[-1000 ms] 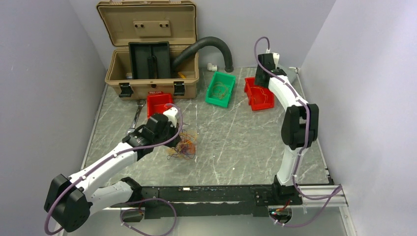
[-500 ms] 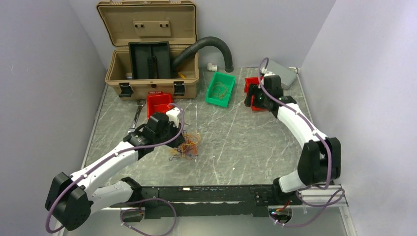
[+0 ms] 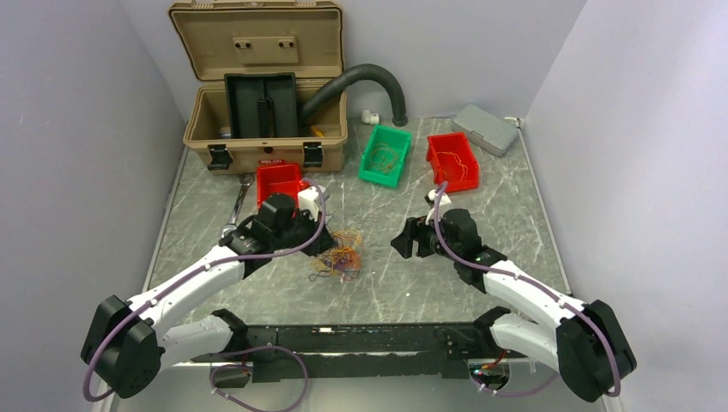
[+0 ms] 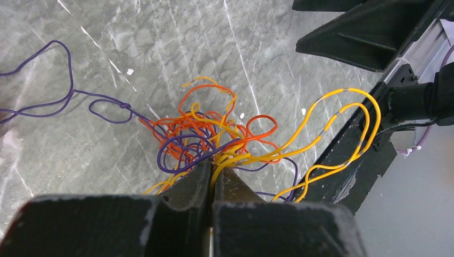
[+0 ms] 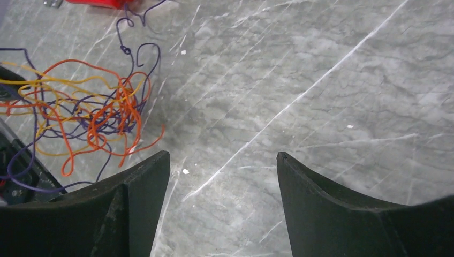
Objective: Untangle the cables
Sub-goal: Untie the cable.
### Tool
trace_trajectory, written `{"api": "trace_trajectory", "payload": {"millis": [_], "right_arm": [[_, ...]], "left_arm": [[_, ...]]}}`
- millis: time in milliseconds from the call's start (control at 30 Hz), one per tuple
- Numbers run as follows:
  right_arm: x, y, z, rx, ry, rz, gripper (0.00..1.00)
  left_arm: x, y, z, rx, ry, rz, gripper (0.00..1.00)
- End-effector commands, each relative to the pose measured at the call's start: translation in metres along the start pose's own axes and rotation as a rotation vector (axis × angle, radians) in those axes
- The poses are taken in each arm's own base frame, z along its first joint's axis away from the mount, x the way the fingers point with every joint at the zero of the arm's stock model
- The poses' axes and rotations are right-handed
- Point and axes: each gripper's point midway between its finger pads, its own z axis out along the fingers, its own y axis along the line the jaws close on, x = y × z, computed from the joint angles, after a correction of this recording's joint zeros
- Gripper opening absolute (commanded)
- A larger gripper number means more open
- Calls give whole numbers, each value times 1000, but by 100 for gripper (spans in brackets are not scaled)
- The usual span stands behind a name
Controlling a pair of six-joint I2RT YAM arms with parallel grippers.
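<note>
The cables [image 3: 340,256] are a small tangle of thin orange, yellow and purple wires on the marble table, left of centre. My left gripper [image 3: 324,245] is at the tangle's left side. In the left wrist view the left gripper [image 4: 212,165] is shut, with yellow strands of the cables [image 4: 214,131] pinched between its fingertips. My right gripper [image 3: 400,243] hovers to the right of the tangle, apart from it. In the right wrist view the right gripper [image 5: 222,155] is open over bare table, and the cables [image 5: 91,112] lie off to its upper left.
An open tan toolbox [image 3: 257,86] and a black hose [image 3: 369,77] stand at the back. A green bin [image 3: 385,154] and a red bin [image 3: 452,160] hold loose wires. Another red bin [image 3: 279,180] sits behind my left wrist. A grey box [image 3: 486,129] lies at the back right.
My right arm swung from the far red bin down to the table's middle, facing the tangle, and its jaws widened. My left gripper carried the tangle slightly to the right.
</note>
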Motion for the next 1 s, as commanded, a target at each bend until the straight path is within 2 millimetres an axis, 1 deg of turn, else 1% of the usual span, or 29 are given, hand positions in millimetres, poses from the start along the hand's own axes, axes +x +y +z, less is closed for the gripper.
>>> {"api": "trace_trajectory", "payload": {"millis": [0, 100, 300, 467, 533, 600, 667, 767, 867, 967], "right_arm": [[-37, 30, -7, -149, -187, -16, 76], [-33, 35, -8, -188, -207, -13, 76], [-30, 36, -6, -216, -236, -10, 77], [-25, 39, -6, -240, -220, -15, 78], [-20, 43, -8, -268, -214, -9, 78], [-15, 48, -7, -294, -192, -22, 78], [-5, 50, -2, -283, -161, -61, 77], [8, 54, 5, -272, -130, -88, 78], [20, 67, 7, -301, -90, -91, 80], [31, 78, 8, -294, -90, -92, 80]], "left_arm": [[-6, -9, 4, 47, -24, 0, 5], [-3, -6, 8, 34, -8, -14, 5], [-2, 0, 17, -2, -8, -33, 4], [19, 4, 19, -9, 17, -61, 5], [24, 5, 18, -14, 42, -66, 4], [21, 2, 20, -3, 53, -69, 5], [16, -4, 23, 20, 63, -73, 5], [12, -6, 27, 33, 69, -75, 5], [3, -7, 30, 42, 28, -56, 5], [-1, -5, 33, 38, 19, -30, 5]]}}
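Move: The tangled cables, which the left fingers still pinch, lie some 16 cm to the right hand's left, about 3 cm back and 5 cm below. From the left hand their bulk is about 4 cm to the right, level fore and aft, 7 cm below. The red tray by the toolbox stands about 17 cm ahead and 14 cm left of the left hand, some 9 cm below. Open right hand moves 7 cm left and back towards the cables; left, still pinching them, sinks 4 cm. ##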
